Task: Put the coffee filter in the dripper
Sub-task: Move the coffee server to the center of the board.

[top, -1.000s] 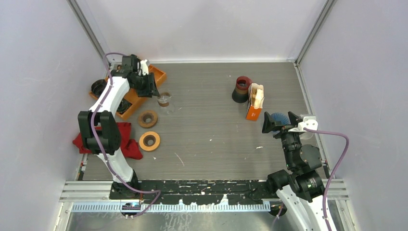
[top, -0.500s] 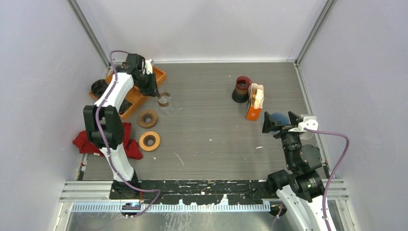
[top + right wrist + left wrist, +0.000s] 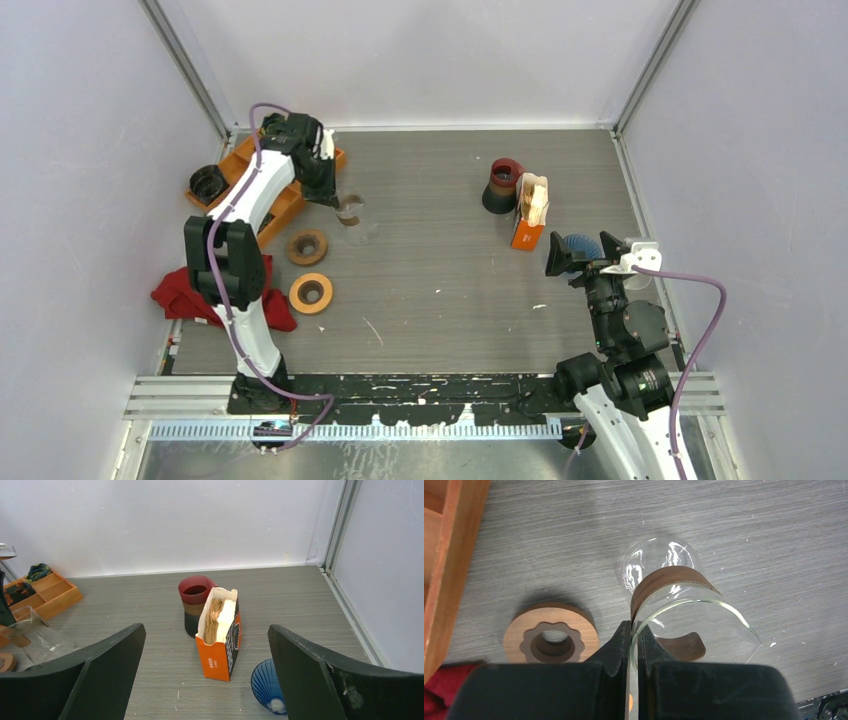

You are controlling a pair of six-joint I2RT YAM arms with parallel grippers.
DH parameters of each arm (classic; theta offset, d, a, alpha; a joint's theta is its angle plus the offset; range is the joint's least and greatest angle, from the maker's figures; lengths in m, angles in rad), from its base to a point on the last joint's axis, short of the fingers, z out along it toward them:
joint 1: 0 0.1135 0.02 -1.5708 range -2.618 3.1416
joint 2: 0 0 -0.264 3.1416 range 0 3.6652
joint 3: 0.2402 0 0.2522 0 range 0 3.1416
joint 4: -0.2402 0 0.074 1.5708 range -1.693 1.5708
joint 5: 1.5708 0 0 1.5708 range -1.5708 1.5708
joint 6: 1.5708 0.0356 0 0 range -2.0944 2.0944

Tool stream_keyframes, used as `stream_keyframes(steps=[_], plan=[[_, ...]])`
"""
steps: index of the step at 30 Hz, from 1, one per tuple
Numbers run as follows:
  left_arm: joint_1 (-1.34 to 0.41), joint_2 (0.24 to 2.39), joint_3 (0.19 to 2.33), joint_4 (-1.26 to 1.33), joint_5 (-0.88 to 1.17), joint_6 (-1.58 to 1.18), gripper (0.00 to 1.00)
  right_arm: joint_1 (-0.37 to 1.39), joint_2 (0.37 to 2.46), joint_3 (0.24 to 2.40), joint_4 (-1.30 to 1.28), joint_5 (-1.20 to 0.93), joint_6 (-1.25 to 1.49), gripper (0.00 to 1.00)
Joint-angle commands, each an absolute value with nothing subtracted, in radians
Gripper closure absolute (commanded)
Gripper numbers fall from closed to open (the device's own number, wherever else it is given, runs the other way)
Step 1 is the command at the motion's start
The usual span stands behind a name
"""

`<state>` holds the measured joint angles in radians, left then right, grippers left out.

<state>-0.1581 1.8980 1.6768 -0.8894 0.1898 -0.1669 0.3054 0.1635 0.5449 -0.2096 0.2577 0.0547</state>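
Brown paper coffee filters [image 3: 214, 614] stand packed in an open orange box [image 3: 220, 647] [image 3: 528, 226] right of centre. The dripper [image 3: 268, 686] [image 3: 578, 243], a blue ribbed cone, lies on its side just right of the box. My right gripper [image 3: 205, 630] [image 3: 582, 252] hovers open in front of the box, its right finger over the dripper, holding nothing. Far left, my left gripper [image 3: 634, 625] [image 3: 335, 196] is shut on the rim of a glass carafe [image 3: 674, 597] [image 3: 349, 211] with a wooden collar.
A red-and-black cup [image 3: 195, 594] [image 3: 503, 182] stands behind the box. Two wooden rings [image 3: 307, 246] [image 3: 311, 292] lie near the carafe. An orange tray [image 3: 285, 198] and a red cloth [image 3: 180, 295] sit at the left edge.
My left gripper has closed on the carafe's glass rim. The right arm has not moved.
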Motion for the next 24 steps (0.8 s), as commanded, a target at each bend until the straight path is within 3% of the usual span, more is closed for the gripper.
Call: stream_keyframes(steps=[1, 24], plan=[[-0.210, 1.829, 1.669, -0.940, 0.158, -0.213, 1.00, 0.300, 0.156, 0.551, -0.155, 0.244, 0.051, 0.00], [-0.633, 1.504, 1.364, -0.891, -0.262, -0.662, 1.00, 0.297, 0.131, 0.548, -0.150, 0.229, 0.058, 0.00]])
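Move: The coffee server is already pinched at its rim by the shut left fingers, its middle about 5 cm right of that hand and 5 cm below. The board's centre lies some 18 cm right, 12 cm back and 10 cm below. Of two wooden rings, the brown one is about 10 cm left and 5 cm back, the pale one 9 cm left and 17 cm back. From the idle right hand, the board's centre is roughly 29 cm left, 8 cm ahead and 27 cm below. The coffee server travels in the left hand's unbroken pinch back towards the robot and rightward, towards the board's centre: about 12 cm back and 8 or 9 cm right, slow at first, then quicker. The height stays level until a rise of some 1.5 cm at the end; the wrist tilts only slightly and the fingers stay shut. ##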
